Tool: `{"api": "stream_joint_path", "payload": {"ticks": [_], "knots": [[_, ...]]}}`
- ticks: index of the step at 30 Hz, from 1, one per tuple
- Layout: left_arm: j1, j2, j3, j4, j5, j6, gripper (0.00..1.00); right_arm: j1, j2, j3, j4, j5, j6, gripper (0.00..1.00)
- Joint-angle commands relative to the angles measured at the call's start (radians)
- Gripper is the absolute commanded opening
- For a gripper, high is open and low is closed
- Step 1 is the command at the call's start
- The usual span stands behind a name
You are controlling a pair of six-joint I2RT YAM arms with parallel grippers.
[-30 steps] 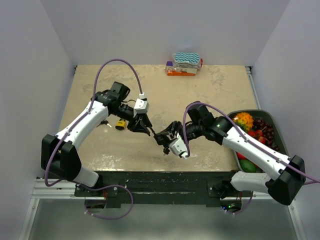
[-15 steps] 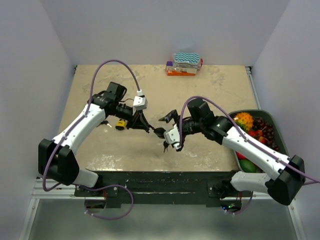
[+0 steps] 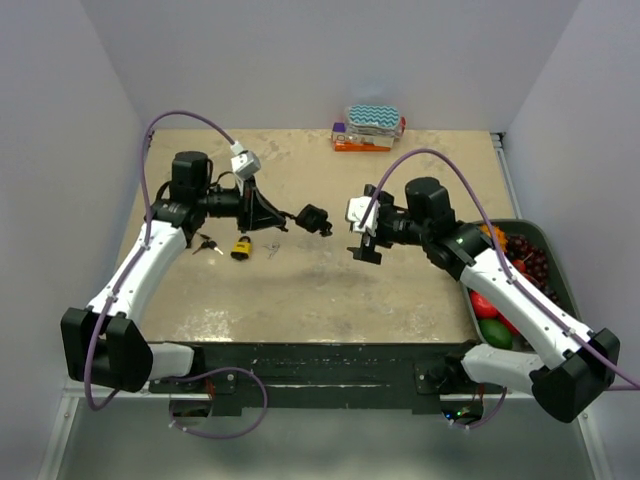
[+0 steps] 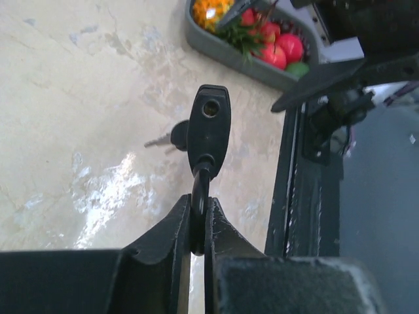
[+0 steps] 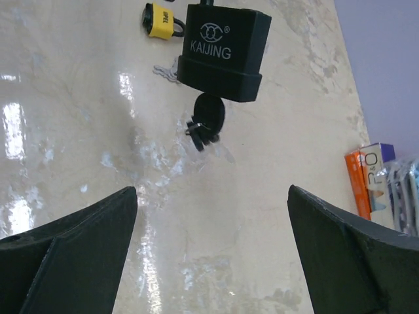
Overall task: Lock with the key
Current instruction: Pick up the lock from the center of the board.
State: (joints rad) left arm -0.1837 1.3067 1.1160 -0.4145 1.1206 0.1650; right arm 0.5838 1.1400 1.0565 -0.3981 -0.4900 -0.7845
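Observation:
My left gripper [image 3: 278, 216] is shut on the shackle of a black padlock [image 3: 315, 219] and holds it above the table. In the left wrist view the padlock [image 4: 209, 127] hangs out from the jaws [image 4: 200, 216], and the empty hole for the open end of its shackle faces the camera. My right gripper [image 3: 362, 236] is open and empty, to the right of the padlock. The right wrist view [image 5: 213, 188] shows the padlock [image 5: 222, 52] ahead and a black-headed key [image 5: 208, 119] stuck in its keyhole. The key also shows in the left wrist view [image 4: 173, 136].
A small yellow padlock [image 3: 241, 247] and loose keys [image 3: 207, 243] lie on the table under the left arm. A grey tray [image 3: 548, 246] of fruit stands at the right edge. Boxes [image 3: 368, 128] sit at the back edge.
The arms have drawn apart. My left gripper carried the black padlock up and back to the left. My right gripper swung right, away from the padlock, and now stands open.

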Motion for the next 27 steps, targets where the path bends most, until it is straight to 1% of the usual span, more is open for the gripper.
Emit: {"api": "stream_joint_path", "payload": {"ticks": [1, 3, 4, 6, 7, 9, 10, 12, 15, 16, 19, 21, 22, 23, 27], "knots": [[0.013, -0.044, -0.098, 0.517, 0.097, -0.605, 0.0, -0.002, 0.006, 0.079, -0.004, 0.036, 0.247, 0.99], [0.013, -0.057, -0.146, 0.624, 0.081, -0.729, 0.0, -0.001, -0.012, 0.073, 0.027, 0.054, 0.274, 0.99], [0.013, -0.067, -0.177, 0.699, 0.077, -0.821, 0.0, -0.002, -0.017, 0.068, 0.03, 0.056, 0.274, 0.99], [0.013, -0.078, -0.199, 0.749, 0.05, -0.913, 0.0, -0.002, -0.031, 0.066, 0.038, 0.071, 0.271, 0.99], [0.012, -0.081, -0.228, 0.84, 0.051, -1.017, 0.0, -0.001, -0.034, 0.065, 0.041, 0.076, 0.272, 0.99], [0.012, -0.092, -0.254, 0.919, 0.039, -1.113, 0.0, -0.002, -0.037, 0.065, 0.039, 0.074, 0.272, 0.99], [0.01, -0.105, -0.275, 1.016, 0.041, -1.175, 0.0, -0.002, -0.039, 0.068, 0.044, 0.07, 0.272, 0.99], [-0.003, -0.125, -0.266, 1.021, 0.047, -1.152, 0.0, -0.002, -0.04, 0.069, 0.05, 0.01, 0.274, 0.99], [-0.026, -0.159, -0.219, 0.909, 0.064, -1.005, 0.0, -0.002, -0.034, 0.077, 0.061, -0.062, 0.292, 0.99], [-0.042, -0.179, -0.19, 0.823, 0.064, -0.914, 0.0, -0.002, -0.026, 0.086, 0.068, -0.102, 0.301, 0.99], [-0.072, -0.216, -0.153, 0.723, 0.062, -0.793, 0.0, -0.001, 0.0, 0.118, 0.099, -0.134, 0.369, 0.99], [-0.085, -0.231, -0.14, 0.703, 0.054, -0.771, 0.0, -0.001, 0.007, 0.138, 0.123, -0.145, 0.418, 0.99], [-0.101, -0.242, -0.122, 0.669, 0.05, -0.742, 0.0, -0.001, 0.009, 0.157, 0.12, -0.162, 0.413, 0.99], [-0.109, -0.245, -0.111, 0.643, 0.032, -0.725, 0.0, -0.002, 0.003, 0.164, 0.113, -0.211, 0.401, 0.99], [-0.146, -0.259, -0.102, 0.646, 0.007, -0.736, 0.0, 0.01, -0.036, 0.148, 0.15, -0.26, 0.387, 0.99]]}}
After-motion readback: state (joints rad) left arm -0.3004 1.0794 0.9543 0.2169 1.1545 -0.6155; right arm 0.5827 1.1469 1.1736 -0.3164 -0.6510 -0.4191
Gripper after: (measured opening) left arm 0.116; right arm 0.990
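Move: The left gripper holds the black lock's shackle, the lock body about 5 cm to its right and 1 ahead; the key in the lock's end is 8 cm right, straight across. The open right gripper lies some 14 cm right and 1 back. From the right gripper the key is about 6 cm left, 1 ahead. On the table about 18 cm below the left hand, the yellow lock lies 10 cm left, 2 back; the loose keys 4 left, 1 back. Keep the left fingers shut on the shackle and first tilt the fingertips up nearly in place, then lift the black lock about 10 cm while drawing it back and slightly right. Raise the wide-open right gripper some 7 cm, easing it left towards the key and a little back, its fingertips tipping up too. ##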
